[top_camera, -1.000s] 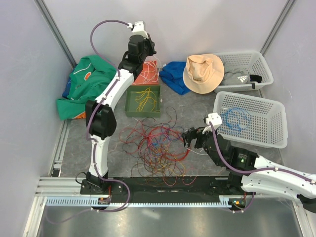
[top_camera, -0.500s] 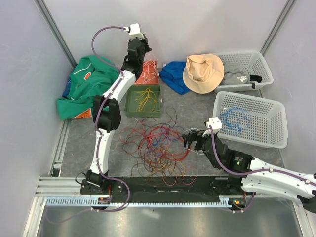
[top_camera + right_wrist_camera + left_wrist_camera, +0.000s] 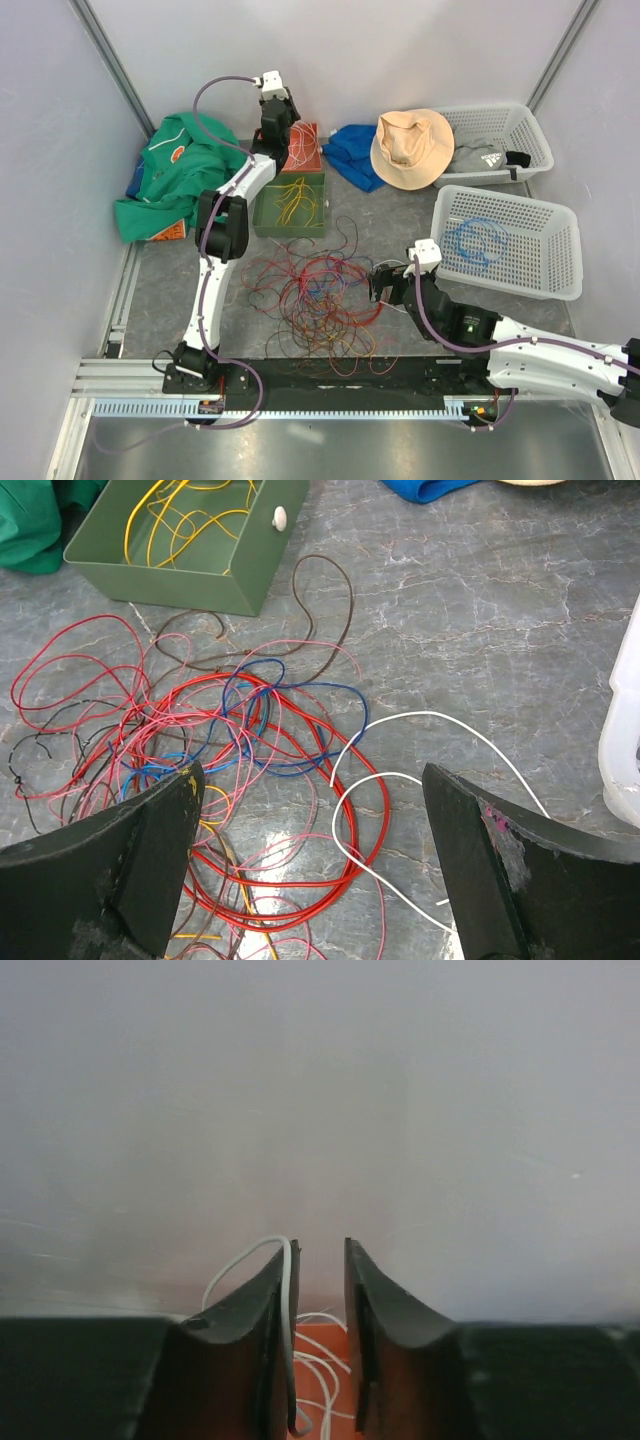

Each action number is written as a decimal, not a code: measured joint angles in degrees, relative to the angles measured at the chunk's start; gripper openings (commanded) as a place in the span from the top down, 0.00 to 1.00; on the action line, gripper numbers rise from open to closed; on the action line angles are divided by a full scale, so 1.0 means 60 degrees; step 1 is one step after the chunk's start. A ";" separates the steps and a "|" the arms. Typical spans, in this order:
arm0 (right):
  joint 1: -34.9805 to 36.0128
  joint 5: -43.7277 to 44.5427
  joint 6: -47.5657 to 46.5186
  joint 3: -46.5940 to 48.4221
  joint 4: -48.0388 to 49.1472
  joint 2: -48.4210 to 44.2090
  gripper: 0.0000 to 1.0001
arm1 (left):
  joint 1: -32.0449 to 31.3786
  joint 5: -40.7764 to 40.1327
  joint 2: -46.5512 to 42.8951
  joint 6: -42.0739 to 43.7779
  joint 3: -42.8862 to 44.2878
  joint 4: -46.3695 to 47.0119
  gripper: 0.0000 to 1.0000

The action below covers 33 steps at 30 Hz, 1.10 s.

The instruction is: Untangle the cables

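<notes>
The cables [image 3: 315, 300] lie in a tangled heap of red, pink, blue, brown and yellow strands mid-table. In the right wrist view the cables [image 3: 200, 740] spread below my right gripper [image 3: 312, 772], which is wide open. A loose white cable [image 3: 400, 780] curves on the floor between its fingers. My right gripper [image 3: 378, 285] hovers at the heap's right edge. My left gripper [image 3: 282, 135] is at the back over the orange tray [image 3: 303, 150]. In the left wrist view, my left gripper [image 3: 320, 1245] has its jaws slightly apart. A white cable [image 3: 288, 1290] loops over its left finger, and more white strands lie in the tray between its fingers.
A green box [image 3: 262, 205] holds yellow cables [image 3: 292, 200]. At the right, a white basket [image 3: 545, 265] holds a blue cable coil [image 3: 478, 238]. Behind it stand another basket [image 3: 525, 125] and a tan hat [image 3: 412, 147]. Green clothing [image 3: 170, 175] and blue cloth [image 3: 350, 150] lie at the back.
My left arm has stretched back and lowered over the orange tray, and its jaws have parted from shut. The right arm has lowered slightly, still open.
</notes>
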 measured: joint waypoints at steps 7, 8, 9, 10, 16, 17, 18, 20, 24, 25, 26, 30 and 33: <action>0.0000 0.0007 -0.0022 0.0000 0.0076 -0.0040 0.02 | 0.0011 0.0051 -0.0109 -0.0022 -0.1140 0.0208 0.00; 0.0000 0.0007 -0.0015 0.0000 0.0084 -0.0109 0.02 | 0.0011 0.0062 -0.0200 -0.0051 -0.1351 0.0171 0.00; 0.0000 0.0004 0.0004 0.0000 0.0087 -0.0197 0.02 | 0.0011 0.0062 -0.0321 -0.0062 -0.1548 0.0106 0.00; 0.0000 0.0000 0.0051 0.0000 0.0091 -0.0284 0.02 | 0.0011 0.0066 -0.0488 -0.0062 -0.1723 0.0018 0.00; 0.0000 -0.0102 0.0492 0.0000 -0.0175 -0.0568 0.02 | 0.0015 0.0342 -0.1898 -0.0386 -0.1898 -0.1464 0.00; 0.0000 -0.0146 0.0568 0.0004 -0.0244 -0.0586 0.02 | 0.0025 0.0499 -0.2138 -0.0532 -0.1800 -0.1865 0.00; 0.0000 -0.0226 0.0674 0.0004 -0.0379 -0.0616 0.02 | 0.0055 0.0736 -0.2393 -0.0732 -0.1636 -0.2306 0.00; 0.0000 -0.0317 0.0856 0.0007 -0.0623 -0.0681 0.02 | 0.0109 0.1282 -0.2699 -0.1158 -0.1235 -0.3111 0.00; 0.0000 -0.0499 0.1151 0.0040 -0.1005 -0.0860 0.02 | 0.0328 0.2528 -0.2969 -0.2306 -0.0229 -0.4976 0.00; 0.0000 -0.0576 0.1239 0.0055 -0.1107 -0.0929 0.02 | 0.0401 0.2787 -0.3042 -0.2572 -0.0175 -0.5399 0.00; 0.0000 -0.0663 0.1304 0.0066 -0.1184 -0.1002 0.02 | 0.0470 0.2940 -0.3107 -0.2805 -0.0175 -0.5807 0.00; 0.0000 -0.0769 0.1453 0.0091 -0.1413 -0.1264 0.02 | 0.0576 0.3421 -0.3697 -0.3603 -0.1242 -0.6779 0.00; 0.0000 -0.0568 0.1541 0.0189 -0.1749 -0.1107 0.02 | 0.0342 0.3428 -0.4645 -0.3865 -0.2911 -0.7049 0.00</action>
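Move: The orange box the white cable is going into lies almost straight under the left hand, about 18 cm down and its middle perhaps 2 cm back; the cable still hangs over the barely parted fingers. The green box sits some 17 cm nearer the base than the orange one, in line with it, and the blue cloth about 17 cm to the orange box's right, about 2 cm nearer. From the right hand the orange box is roughly 42 cm ahead, 22 cm left and 13 cm down. The white cable is let go over the orange box: the left fingers, already parting, spread fully as the hand dips about 5 cm. The emptied hand then climbs well above its starting height and draws back towards the base over the green box, sinking again at the end, some 15 cm back overall, while it tips down about 35 degrees, rolls left side down and turns slightly clockwise. ##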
